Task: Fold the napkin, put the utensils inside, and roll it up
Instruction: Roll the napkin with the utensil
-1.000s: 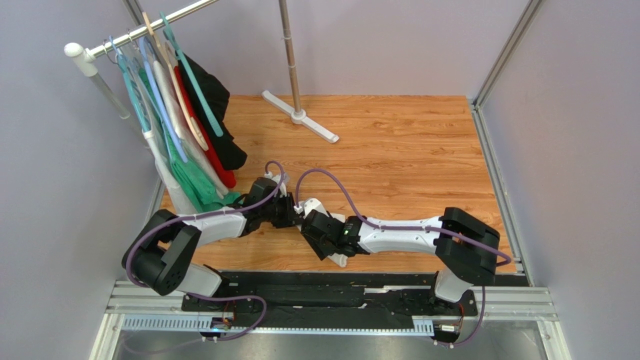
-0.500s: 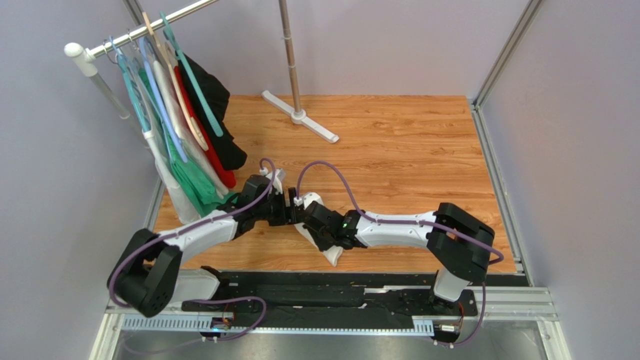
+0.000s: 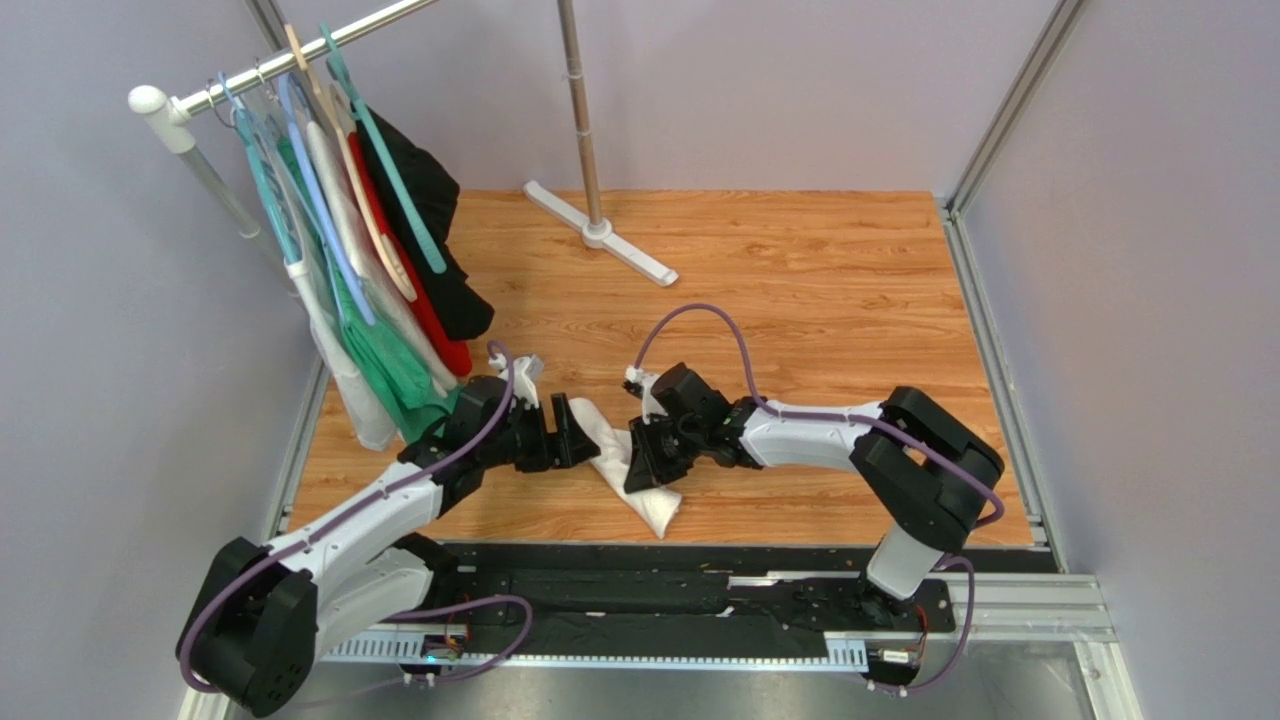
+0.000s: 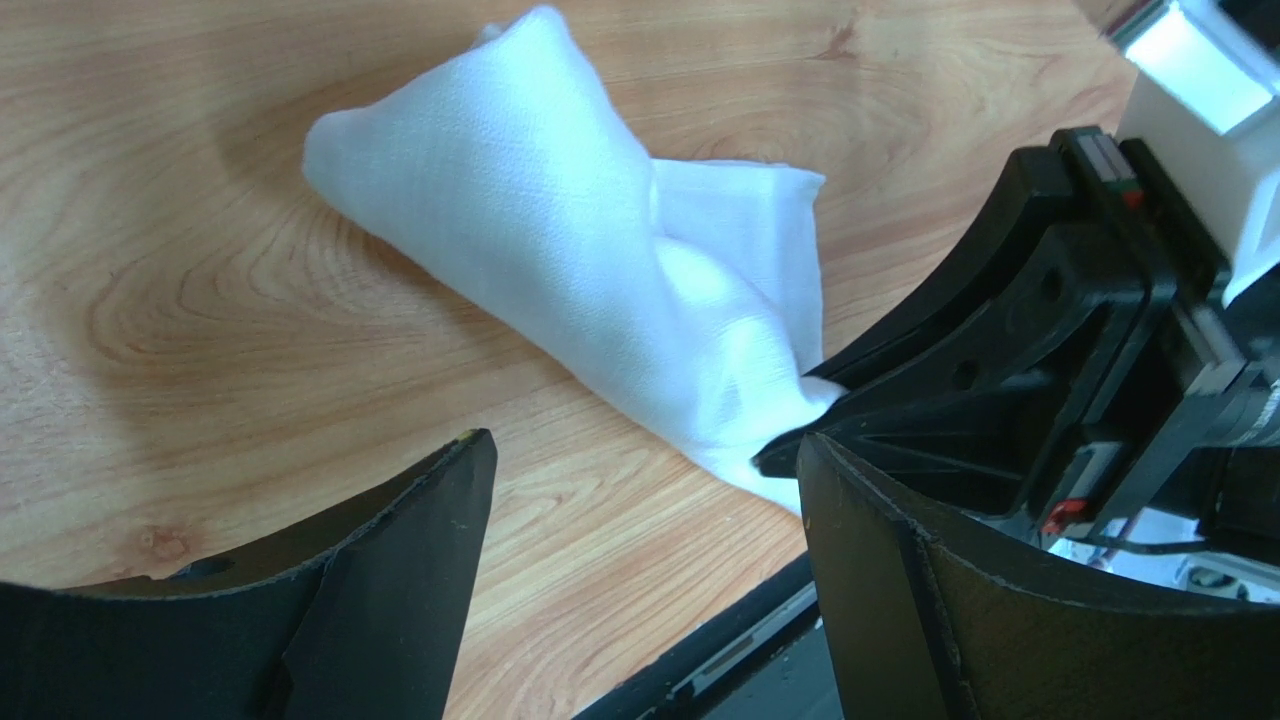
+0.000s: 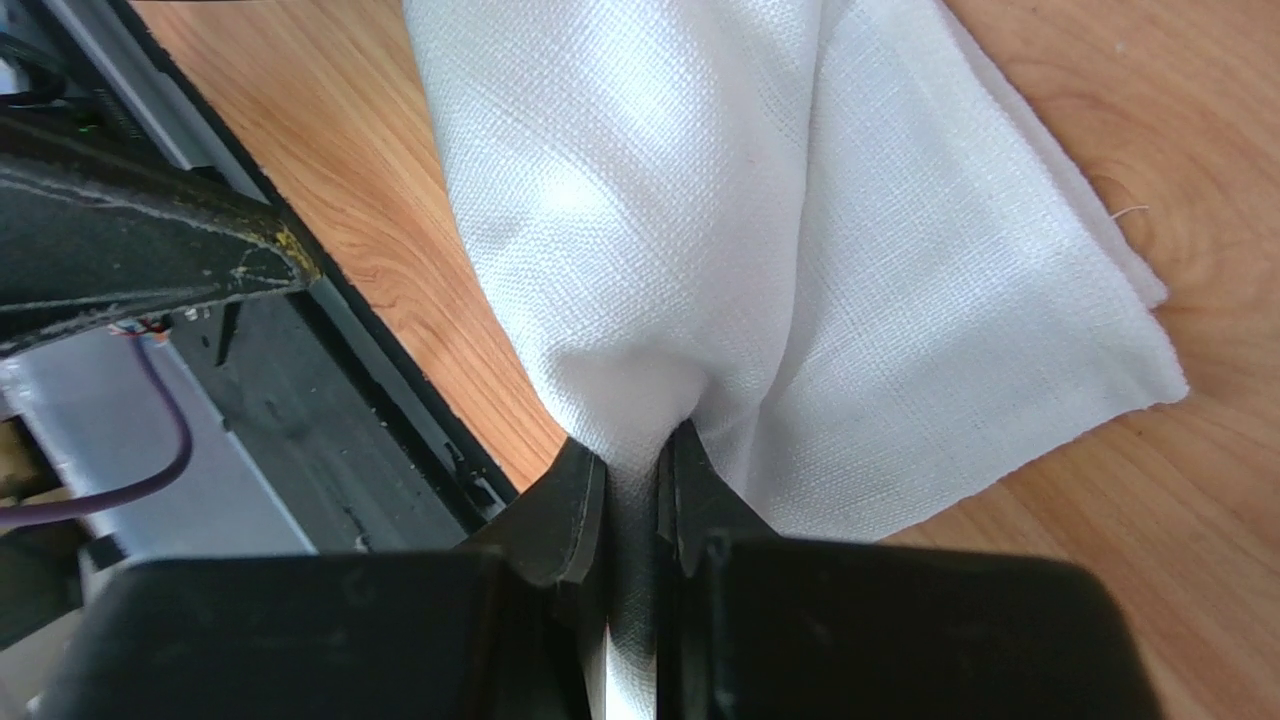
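Observation:
The napkin (image 3: 643, 492) is a bunched white cloth lying on the wooden table near its front edge, between the two grippers. My right gripper (image 3: 643, 455) is shut on a pinched fold of the napkin (image 5: 751, 195); in the right wrist view the cloth fans out from the right gripper (image 5: 634, 450). To the napkin's left, my left gripper (image 3: 589, 438) stands open and apart from it. In the left wrist view, bare wood lies between the wide jaws of the left gripper (image 4: 643, 450), and the napkin (image 4: 601, 255) lies beyond. The utensils are out of view.
A clothes rack with several hung garments (image 3: 368, 255) stands at the back left, close to my left arm. A pole stand with a white foot (image 3: 601, 233) is at the back centre. A black rail (image 3: 676, 578) runs along the table's front edge, close to the napkin.
My left gripper has opened and let the napkin go, and it has risen a little. My right gripper has shut on the napkin, and its wrist has turned.

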`<state>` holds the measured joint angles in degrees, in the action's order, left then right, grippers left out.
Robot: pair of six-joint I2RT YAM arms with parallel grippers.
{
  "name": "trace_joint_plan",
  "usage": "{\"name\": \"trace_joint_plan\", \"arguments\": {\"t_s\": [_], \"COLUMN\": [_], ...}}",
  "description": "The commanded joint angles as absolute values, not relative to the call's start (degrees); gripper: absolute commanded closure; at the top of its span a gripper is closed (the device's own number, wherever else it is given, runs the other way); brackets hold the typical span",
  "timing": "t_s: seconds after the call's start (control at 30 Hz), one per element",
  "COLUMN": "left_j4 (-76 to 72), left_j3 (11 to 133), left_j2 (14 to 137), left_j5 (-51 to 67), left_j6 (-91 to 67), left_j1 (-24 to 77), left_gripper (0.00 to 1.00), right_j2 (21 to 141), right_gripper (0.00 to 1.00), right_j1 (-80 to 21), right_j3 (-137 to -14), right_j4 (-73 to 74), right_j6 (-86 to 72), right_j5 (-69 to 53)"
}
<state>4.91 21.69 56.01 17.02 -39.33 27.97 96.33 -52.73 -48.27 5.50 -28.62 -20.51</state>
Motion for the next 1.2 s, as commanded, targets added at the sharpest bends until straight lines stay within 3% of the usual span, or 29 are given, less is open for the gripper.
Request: {"name": "trace_joint_plan", "arguments": {"t_s": [0.0, 0.6, 0.7, 0.73, 0.8, 0.97, 1.1, 1.17], "left_j4": [2.1, -17.5, -18.4, -18.5, -18.7, -17.5, -12.1, -11.3], "left_j3": [20.9, 15.4, 15.4, 15.4, 15.5, 16.9, 19.4, 20.4], "left_j2": [56.5, 66.0, 66.3, 66.2, 66.1, 66.9, 68.9, 69.3], "left_j5": [16.6, 14.0, 13.6, 13.5, 13.4, 13.6, 13.0, 13.2], "left_j6": [-39.9, -44.3, -44.6, -44.8, -44.9, -45.0, -44.4, -44.3], "left_j1": [27.7, 27.7, 27.7, 27.7, 27.7, 27.7, 27.7, 27.7], "left_gripper": [0.18, 0.24, 0.35, 0.47, 0.54, 0.84, 0.9, 0.91], "right_j2": [97.7, 103.1, 103.8, 103.9, 104.1, 103.7, 101.3, 98.6], "right_gripper": [1.0, 1.0, 1.0, 1.0, 1.0, 0.97, 0.7, 0.61], "right_j1": [-50.6, -46.6, -46.4, -46.4, -46.4, -46.5, -46.3, -46.4], "right_j3": [-44.9, -43.8, -44.0, -44.0, -44.3, -45.5, -47.4, -48.5], "right_j4": [2.6, -4.0, -3.7, -3.6, -3.3, -0.4, 5.0, 9.1], "right_j6": [-32.1, -35.7, -35.6, -35.5, -35.2, -33.7, -31.1, -29.9], "right_j5": [-29.6, -38.1, -37.8, -37.7, -37.3, -35.3, -32.2, -30.5]}}
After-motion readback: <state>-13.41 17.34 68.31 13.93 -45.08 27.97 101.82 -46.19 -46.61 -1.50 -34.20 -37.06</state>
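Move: The napkin's far-left end lies just under the open left gripper, about 2 cm ahead, 1 cm to its right and 4 cm below. From the left gripper, the right gripper's pinch on the roll is some 9 cm to the right and 3 cm back, and the napkin's near end about 11 cm right and 9 cm back. From the right hand, the far-left end is roughly 5 cm ahead and 8 cm left. Lower the open left gripper about 3 cm onto the napkin's far-left end, easing some 2 cm forward as it sinks, then shut the fingers to pinch the roll. Meanwhile keep the right gripper in place on its pinch, rolling the wrist on by nearly 20 degrees so its fingertips swing back towards the base, and only once the left has closed, start opening the right fingers. ##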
